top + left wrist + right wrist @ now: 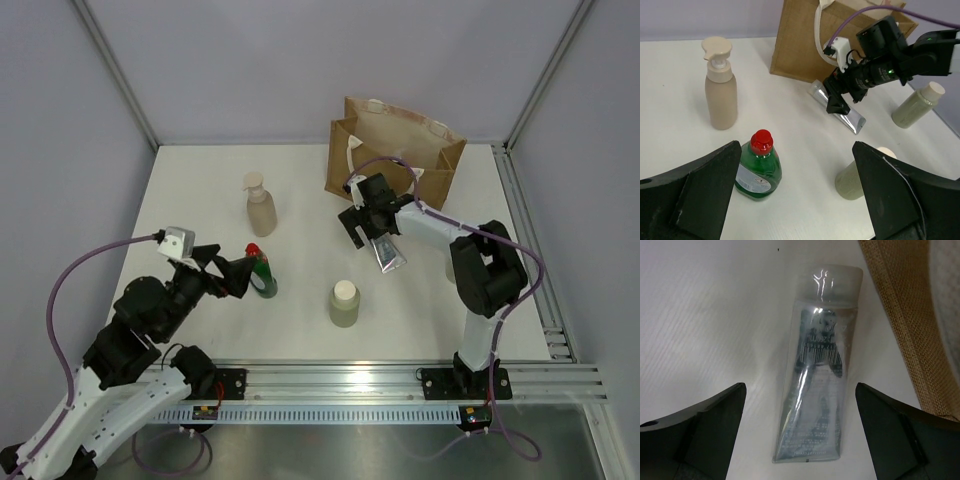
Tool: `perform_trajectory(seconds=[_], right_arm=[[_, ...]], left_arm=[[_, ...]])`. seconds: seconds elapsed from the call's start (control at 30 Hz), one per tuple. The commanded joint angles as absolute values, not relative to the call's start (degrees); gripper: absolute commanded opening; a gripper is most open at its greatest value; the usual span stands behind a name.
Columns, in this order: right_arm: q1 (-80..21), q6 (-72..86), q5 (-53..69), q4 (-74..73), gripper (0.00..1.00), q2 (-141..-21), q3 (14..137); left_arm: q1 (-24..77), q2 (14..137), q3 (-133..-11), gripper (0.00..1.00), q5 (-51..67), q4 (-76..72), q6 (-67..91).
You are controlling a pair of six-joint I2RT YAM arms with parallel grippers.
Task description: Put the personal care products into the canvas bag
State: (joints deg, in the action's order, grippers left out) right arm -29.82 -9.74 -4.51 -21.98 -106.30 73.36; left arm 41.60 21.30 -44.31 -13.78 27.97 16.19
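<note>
The tan canvas bag (395,150) stands upright at the back right. A silver tube (387,252) lies flat in front of it. My right gripper (372,230) hovers open over the tube, with the tube (817,365) between its jaws and untouched. My left gripper (238,272) is open and empty, high over the table. The green red-capped bottle (759,167) stands down beyond its left finger and a pale olive bottle (852,177) beyond its right finger. The beige pump bottle (260,205) stands further back. A second olive bottle (917,104) stands beyond the right arm. The orange bottle is out of view.
The bag's woven wall (900,315) is close on the right of the tube. The right arm's purple cable (880,10) loops in front of the bag. Grey enclosure walls ring the white table (200,200). An aluminium rail (400,380) runs along the near edge.
</note>
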Motion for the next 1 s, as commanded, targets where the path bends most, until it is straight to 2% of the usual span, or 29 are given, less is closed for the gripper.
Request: perform_trajectory(seconds=[0.0, 0.17, 0.3, 0.37, 0.43, 0.53, 0.7, 0.8, 0.97], right_arm=[[-29.7, -9.7, -8.4, -23.4, 0.99, -110.3, 80.0], [-28.2, -9.3, -6.9, -30.5, 1.00, -116.4, 84.9], [-27.1, -10.4, -0.7, -34.6, 0.98, -117.5, 86.1], [-27.1, -12.0, 1.1, -36.8, 0.90, -117.7, 86.0], [-27.2, -13.5, 2.3, -38.0, 0.75, -117.4, 85.6], [-27.2, -15.7, 3.6, -37.7, 0.62, -115.4, 82.8], [-27.2, -19.2, 7.4, -36.3, 0.35, -111.7, 79.0], [-27.2, -24.1, 14.6, -38.6, 0.28, -107.7, 78.3], [-27.2, -28.6, 26.5, -42.5, 0.23, -97.5, 78.4]], left_arm=[[41.5, 18.5, -43.8, 0.99, -16.8, 28.5, 17.8], [41.5, 17.7, -43.7, 0.99, -17.1, 30.3, 18.2], [41.5, 17.6, -43.5, 0.99, -16.7, 31.2, 19.1], [41.5, 17.5, -43.2, 0.99, -16.5, 30.9, 19.4], [41.5, 17.5, -42.7, 0.99, -16.3, 30.5, 19.5], [41.5, 17.4, -42.4, 0.99, -15.8, 29.7, 20.1], [41.5, 17.2, -42.4, 0.99, -15.6, 29.5, 21.4], [41.5, 16.8, -42.6, 0.99, -15.4, 30.1, 21.8], [41.5, 16.0, -42.5, 0.99, -15.7, 31.1, 21.9]])
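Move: The silver tube lies flat on the table nearly straight under the right hand, its middle some 5 cm below and about 1 cm to the right, cap end pointing out and to the left. The canvas bag stands about 15 cm ahead and 4 cm to the right; one green bottle is roughly 19 cm back and 7 cm left, another 8 cm back and 17 cm right. From the left hand the tube is about 20 cm ahead, 28 cm right and 29 cm lower. The silver tube is straddled by the right hand's open fingers, which sink about 4 cm, first edging forward, then easing back, and close to pinch it across its body. Keeping that grip, the hand draws back towards its base, away from the bag, by some 6 cm, rising about 3 cm and swinging roughly 20 degrees counter-clockwise. ##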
